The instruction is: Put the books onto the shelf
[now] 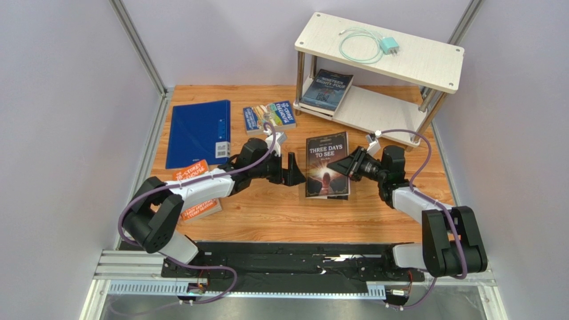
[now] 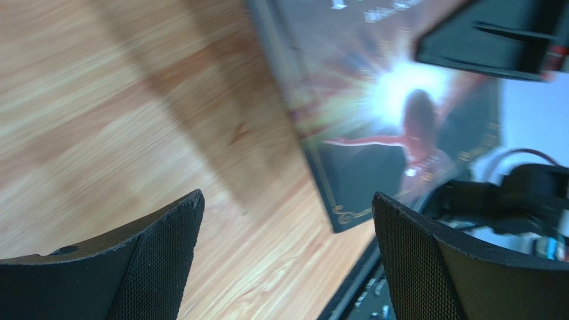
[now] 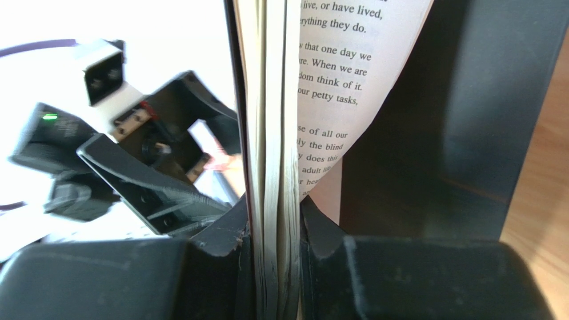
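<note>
The dark book "Three Days to See" (image 1: pixel 327 165) is at the table's middle. My right gripper (image 1: pixel 348 165) is shut on its right edge; the right wrist view shows the page block (image 3: pixel 274 133) pinched in that gripper (image 3: pixel 274 233), one printed page curling loose. My left gripper (image 1: pixel 294 169) stands open just left of the book, apart from it; that gripper (image 2: pixel 287 220) holds nothing, the cover (image 2: pixel 401 100) beyond it. "Nineteen Eighty-Four" (image 1: pixel 327 90) lies on the shelf's (image 1: pixel 414 60) lower board. One blue cartoon book lies behind; an orange one (image 1: pixel 194 175) is partly under my left arm.
A large plain blue folder (image 1: pixel 198 132) lies at the back left of the table. A mint charger with its coiled cable (image 1: pixel 389 47) sits on the shelf's top board. The shelf's metal posts (image 1: pixel 300 80) stand close behind the held book.
</note>
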You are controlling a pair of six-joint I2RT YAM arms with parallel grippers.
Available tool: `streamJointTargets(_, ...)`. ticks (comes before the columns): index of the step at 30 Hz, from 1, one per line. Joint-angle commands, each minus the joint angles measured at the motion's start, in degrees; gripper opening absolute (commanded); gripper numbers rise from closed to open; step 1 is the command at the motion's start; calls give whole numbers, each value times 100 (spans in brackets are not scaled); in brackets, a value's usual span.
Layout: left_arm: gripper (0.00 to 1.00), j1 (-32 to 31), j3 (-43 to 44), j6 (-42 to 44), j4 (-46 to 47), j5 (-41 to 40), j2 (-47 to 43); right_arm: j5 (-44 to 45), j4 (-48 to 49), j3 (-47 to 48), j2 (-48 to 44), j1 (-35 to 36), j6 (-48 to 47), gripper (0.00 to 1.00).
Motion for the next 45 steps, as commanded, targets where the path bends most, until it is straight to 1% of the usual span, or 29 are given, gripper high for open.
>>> streamJointTargets(1, 99, 57, -264, -574, 2060, 1119, -186, -848, 2188, 252, 227, 29, 1194, 20)
streamJointTargets(2, 99, 66, -256, -671, 2323, 1189, -81, -919, 2607, 244, 280, 37, 1319, 20)
streamJointTargets(4, 99, 66, -124, -812, 2405, 1418, 60, -1059, 3049, 226, 394, 55, 1591, 21)
streamJointTargets(5, 99, 66, -89, -891, 2675, 1532, 234, -1086, 3408, 209, 421, 64, 1793, 21)
streamJointTargets(7, 97, 66, -150, -1224, 3184, 1655, 394, -1139, 3613, 226, 473, 116, 1917, 21)
streamJointTargets(8, 95, 75, -167, -1356, 3683, 1708, 551, -1157, 3631, 243, 474, 143, 1927, 21)
streamJointTargets(9, 92, 66, -168, -1601, 3932, 1848, 648, -1165, 3614, 270, 482, 204, 1909, 22)
streamJointTargets(10, 76, 66, -150, -1725, 4160, 1910, 736, -1174, 3570, 296, 482, 222, 1883, 22)
streamJointTargets(11, 61, 66, -89, -1909, 4519, 2059, 902, -1183, 3300, 322, 465, 222, 1822, 23)
streamJointTargets(12, 13, 75, -45, -1972, 4610, 2112, 965, -1192, 3019, 418, 456, 231, 1551, 26)
streamJointTargets(13, 0, 75, -1, -2007, 4594, 2139, 1000, -1148, 2563, 515, 369, 231, 1227, 28)
streamJointTargets(14, 0, 92, 25, -1938, 4463, 2104, 975, -1070, 1306, 612, 290, 231, 858, 30)
streamJointTargets(15, 0, 101, 52, -1833, 4261, 2052, 905, -912, 580, 856, 176, 231, -51, 37)
streamJointTargets(16, 0, 101, 87, -1658, 3920, 1982, 661, -389, -184, 972, -121, 222, -486, 42)
streamJointTargets(17, 0, 101, 209, -1143, 2994, 1703, 501, -61, -1410, 1086, -272, 240, -847, 50)
streamJointTargets(18, 0, 101, 280, -894, 2507, 1508, 317, 229, -1805, 1140, -430, 240, -1155, 71)
streamJointTargets(19, 0, 101, 350, -683, 2041, 1315, -7, 545, -2044, 1175, -675, 240, -1463, 80)
streamJointTargets(20, 0, 101, 499, -263, 1270, 974, -175, 600, -2160, 1132, -773, 240, -1501, 88)
streamJointTargets(21, 0, 101, 587, -93, 941, 805, -325, 584, -2083, 1079, -896, 240, -1492, 97)
streamJointTargets(22, 0, 101, 675, 39, 641, 673, -544, 514, -1969, 957, -924, 240, -1362, 99)
streamJointTargets(23, 0, 101, 868, 301, 125, 541, -642, 487, -1715, 903, -933, 240, -1308, 100)
streamJointTargets(26, 0, 101, 1001, 488, -204, 557, -985, 355, -1266, 728, -757, 240, -1062, 100)
streamJointTargets(28, 0, 110, 1045, 532, -293, 636, -1152, 154, -915, 613, -529, 231, -895, 100)
streamJointTargets(31, 0, 101, 1142, 576, -399, 794, -1188, -110, 278, 315, -274, 240, -483, 100)
streamJointTargets(33, 0, 110, 1124, 550, -303, 908, -1161, -216, 825, 60, -212, 240, -122, 100)
streamJointTargets(34, 0, 119, 1116, 524, -232, 987, -1109, -286, 1297, -2, -212, 240, 1, 100)
streamJointTargets(37, 0, 128, 1168, 462, -57, 1198, -951, -339, 1888, -213, -299, 240, 274, 100)
streamJointTargets(41, 0, 128, 1177, 375, 198, 1357, -828, -304, 2006, -319, -668, 240, 371, 100)
streamJointTargets(45, 0, 163, 1195, 234, 576, 1471, -626, -479, 1944, -284, -731, 240, 415, 100)
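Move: Three Days to See is held by the right fingers at its right edge, its middle about 4 cm to that hand's left. From the open left hand, its middle lies some 8 cm right, 2 cm ahead and nearly level. The blue Treehouse book lies on the table, about 25 cm ahead and 10 cm left of the left hand; Nineteen Eighty-Four, on the lower shelf, is roughly 35 cm ahead and 12 cm right of it. Both hands rise, the left reaching 5 cm right to pinch the book's spine before the right lets go. ##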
